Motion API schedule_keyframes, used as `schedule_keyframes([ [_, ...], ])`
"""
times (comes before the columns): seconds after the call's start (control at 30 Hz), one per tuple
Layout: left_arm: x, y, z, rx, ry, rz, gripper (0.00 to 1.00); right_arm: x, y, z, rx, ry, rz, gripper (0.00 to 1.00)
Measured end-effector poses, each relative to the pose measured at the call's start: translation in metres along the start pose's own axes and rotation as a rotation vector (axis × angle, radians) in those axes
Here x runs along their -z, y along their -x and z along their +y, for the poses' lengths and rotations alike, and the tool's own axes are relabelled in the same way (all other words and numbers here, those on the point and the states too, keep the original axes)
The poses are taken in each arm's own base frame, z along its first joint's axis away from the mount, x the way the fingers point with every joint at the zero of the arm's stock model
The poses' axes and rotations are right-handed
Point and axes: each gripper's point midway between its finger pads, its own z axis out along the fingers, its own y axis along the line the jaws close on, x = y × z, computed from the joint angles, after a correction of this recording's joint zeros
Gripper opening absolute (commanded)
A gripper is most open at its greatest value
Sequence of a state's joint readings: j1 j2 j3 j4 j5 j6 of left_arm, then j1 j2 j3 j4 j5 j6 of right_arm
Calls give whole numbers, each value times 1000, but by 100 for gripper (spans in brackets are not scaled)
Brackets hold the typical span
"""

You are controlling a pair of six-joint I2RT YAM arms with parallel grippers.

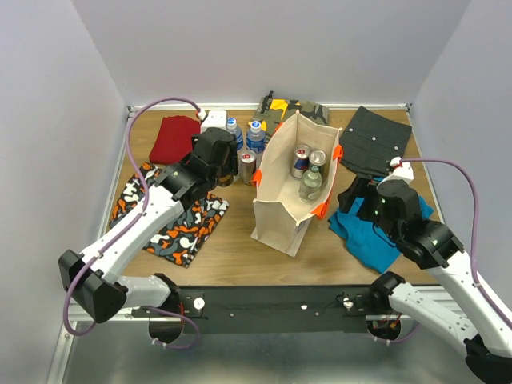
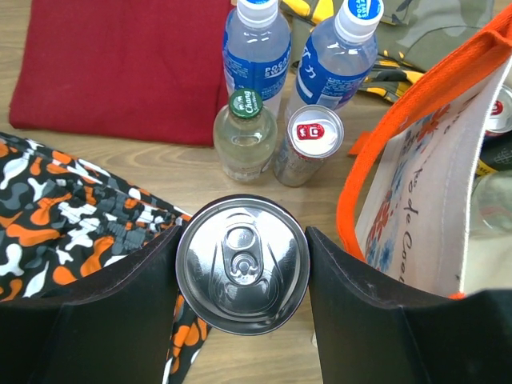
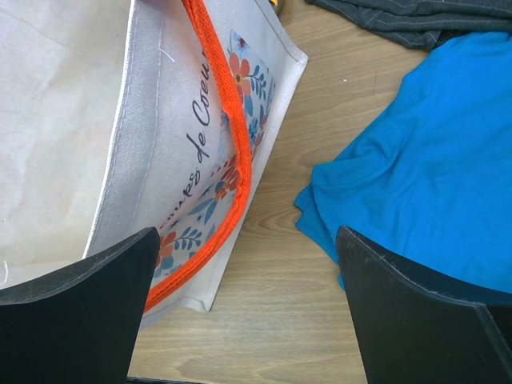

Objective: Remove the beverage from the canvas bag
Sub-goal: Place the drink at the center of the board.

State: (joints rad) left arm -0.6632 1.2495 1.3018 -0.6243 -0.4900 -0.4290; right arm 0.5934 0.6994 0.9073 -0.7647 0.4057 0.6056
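The beige canvas bag [image 1: 282, 204] with orange handles stands upright at the table's middle. Inside it I see two cans [image 1: 301, 160] and a clear bottle [image 1: 311, 182]. My left gripper [image 2: 242, 268] sits just left of the bag [image 2: 416, 208], shut on an upright silver-topped can [image 2: 242, 260], with a finger pressed on each side. In the top view that gripper [image 1: 225, 168] covers the can. My right gripper [image 3: 248, 308] hangs open and empty over bare wood, right of the bag's wall [image 3: 160, 120] and its orange handle [image 3: 236, 152].
Behind the held can stand a green-capped glass bottle [image 2: 246, 136], a small can [image 2: 310, 142] and two blue-label bottles [image 2: 256, 48]. A red cloth [image 1: 174, 138] and a patterned cloth [image 1: 172, 220] lie at the left. A blue cloth [image 1: 370, 236] and a dark garment [image 1: 376, 140] lie at the right.
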Motion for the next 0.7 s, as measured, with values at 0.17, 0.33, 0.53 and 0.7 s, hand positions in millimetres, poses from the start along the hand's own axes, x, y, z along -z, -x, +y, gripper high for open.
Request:
schedule_keyframes([
  [0.17,-20,-20,-5,2,-5,29,0,3,2,0,-6,7,-10,100],
  [0.33,-41,-41,-9,-13,-1,74,0,4,3,0,-9,11,-17,100],
  [0.53,-57,-56,-15,-14,-13,88,0,4,3,0,-9,9,-15,100],
  [0.7,-69,-58,-20,-10,-15,85,0,4,3,0,-13,8,-15,100],
])
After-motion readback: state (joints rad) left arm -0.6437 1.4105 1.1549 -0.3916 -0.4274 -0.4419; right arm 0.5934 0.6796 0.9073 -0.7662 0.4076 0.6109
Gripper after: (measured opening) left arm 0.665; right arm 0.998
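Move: The dark can is already in the left fingers; its spot on the board lies about 4 cm ahead, 4 cm to the right and 19 cm below that hand. Beyond wait the silver can, some 9 cm ahead and 7 cm right, and the green-capped bottle, 11 cm ahead and 1 cm right; the canvas bag is about 22 cm right and 2 cm ahead. From the right hand the spot lies roughly 34 cm left, 12 cm ahead. The dark can, still clasped between the left fingers, is lowered about 8 cm towards the open board on the near side of the silver can and green-capped bottle, edging some 3 cm forward and 3 cm right on the way. The hand tips about 5 degrees farther down and slows near the end, its grip unchanged. ##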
